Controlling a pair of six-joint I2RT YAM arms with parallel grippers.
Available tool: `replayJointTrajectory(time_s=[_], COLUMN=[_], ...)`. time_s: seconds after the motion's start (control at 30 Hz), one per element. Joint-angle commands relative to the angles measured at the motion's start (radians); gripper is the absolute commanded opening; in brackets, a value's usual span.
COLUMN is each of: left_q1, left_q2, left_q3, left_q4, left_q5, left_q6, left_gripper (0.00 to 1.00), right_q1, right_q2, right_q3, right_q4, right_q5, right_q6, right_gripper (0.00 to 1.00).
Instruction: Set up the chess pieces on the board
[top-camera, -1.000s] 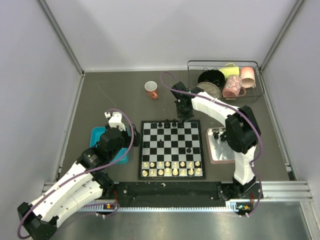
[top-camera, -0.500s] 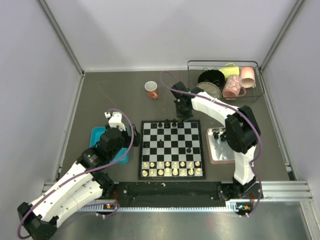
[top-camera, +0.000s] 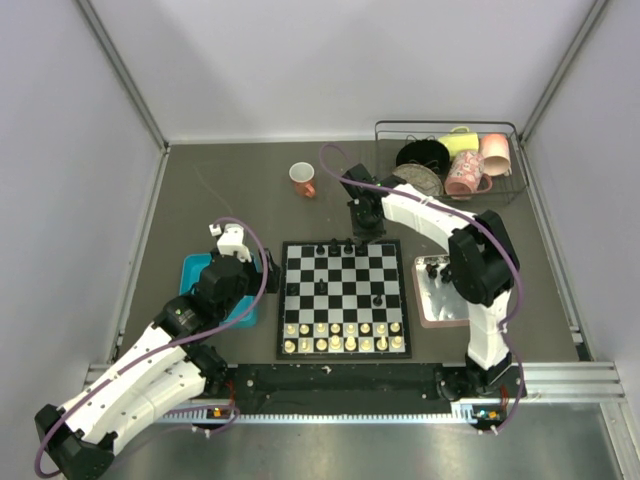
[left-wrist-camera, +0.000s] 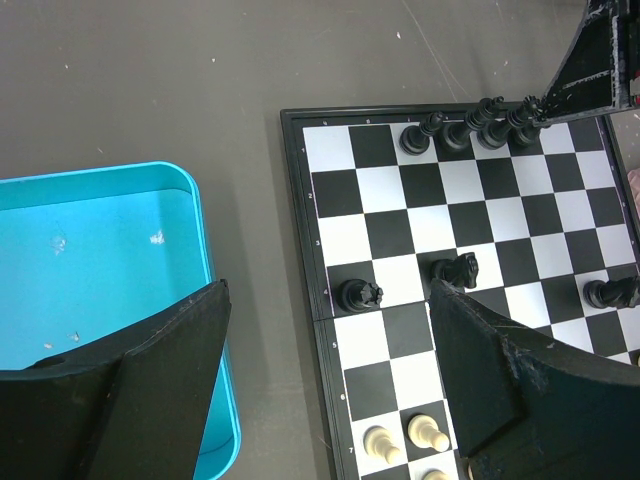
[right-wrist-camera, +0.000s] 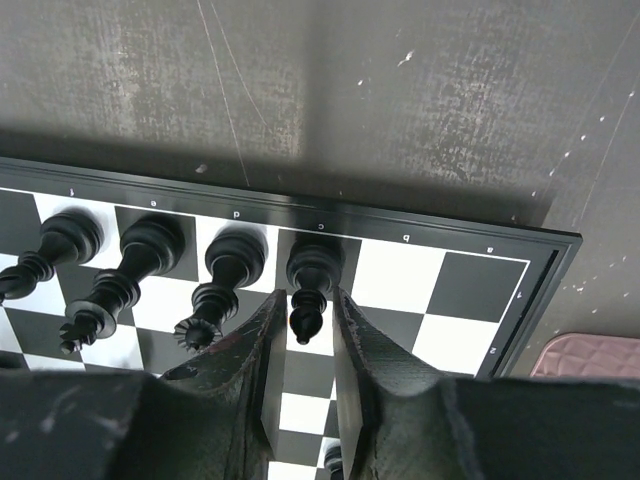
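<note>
The board (top-camera: 345, 285) lies flat between the arms. A row of black chess pieces (top-camera: 341, 247) stands along its far edge, and others stand mid-board. My right gripper (right-wrist-camera: 308, 310) is over that far row, its jaws on either side of a black bishop (right-wrist-camera: 312, 283) that stands on its square. A thin gap shows on each side of the bishop, so the gripper is open. My left gripper (left-wrist-camera: 325, 320) hangs wide open over the board's left edge, near a black piece (left-wrist-camera: 358, 294) and a black knight (left-wrist-camera: 457, 270).
Cream-white pieces (top-camera: 345, 336) fill the board's two near rows. A teal tray (left-wrist-camera: 100, 240) lies left of the board and a pink tray (top-camera: 440, 300) right of it. An orange cup (top-camera: 302, 179) and a wire rack of mugs (top-camera: 450, 160) stand at the back.
</note>
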Motion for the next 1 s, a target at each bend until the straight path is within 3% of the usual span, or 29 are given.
replayJointTrajectory(time_s=[0.0, 0.43, 0.57, 0.77, 0.97], left_q1=[-0.003, -0.003, -0.003, -0.001, -0.003], left_q2=[-0.014, -0.018, -0.019, -0.022, -0.025], left_q3=[0.009, 0.007, 0.009, 0.010, 0.015], left_q4=[0.017, 0.017, 0.017, 0.013, 0.009], left_q5=[-0.010, -0.011, -0.010, -0.010, -0.010], left_q6=[-0.002, -0.001, 0.001, -0.001, 0.001], left_gripper=[0.85, 0.85, 0.85, 0.85, 0.85], right_q1=[0.017, 0.019, 0.016, 0.005, -0.070], right_q2=[0.019, -0.031, -0.071, -0.183, -0.392], right_q3=[0.023, 0.025, 0.023, 0.005, -0.121], right_q4=[0.023, 0.021, 0.018, 0.018, 0.018], right_q5=[-0.010, 0.005, 0.044, 0.100, 0.120], right_q6=[-0.008, -0.008, -0.016, -0.008, 0.006], right_gripper=[0.26, 0.31, 0.36, 0.49, 0.51])
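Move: The black bishop I have just set down stands between my right fingertips on its back-row square, directly below me, its middle about 2 cm lower. The queen stands 3 cm to its left and the king roughly 7 cm left, both level with it. A lone black piece stands about 12 cm back and 4 cm right of the bishop. From my left hand the bishop is some 11 cm ahead, 22 cm right and 12 cm below. I keep my right hand at the bishop's head and spread the already loosening fingers to about half open, settling barely half a centimetre while they part. Then I lift away quickly, about 7.5 cm up with a 2 cm drift right near the end, tipping the fingers outward some 10 degrees. ##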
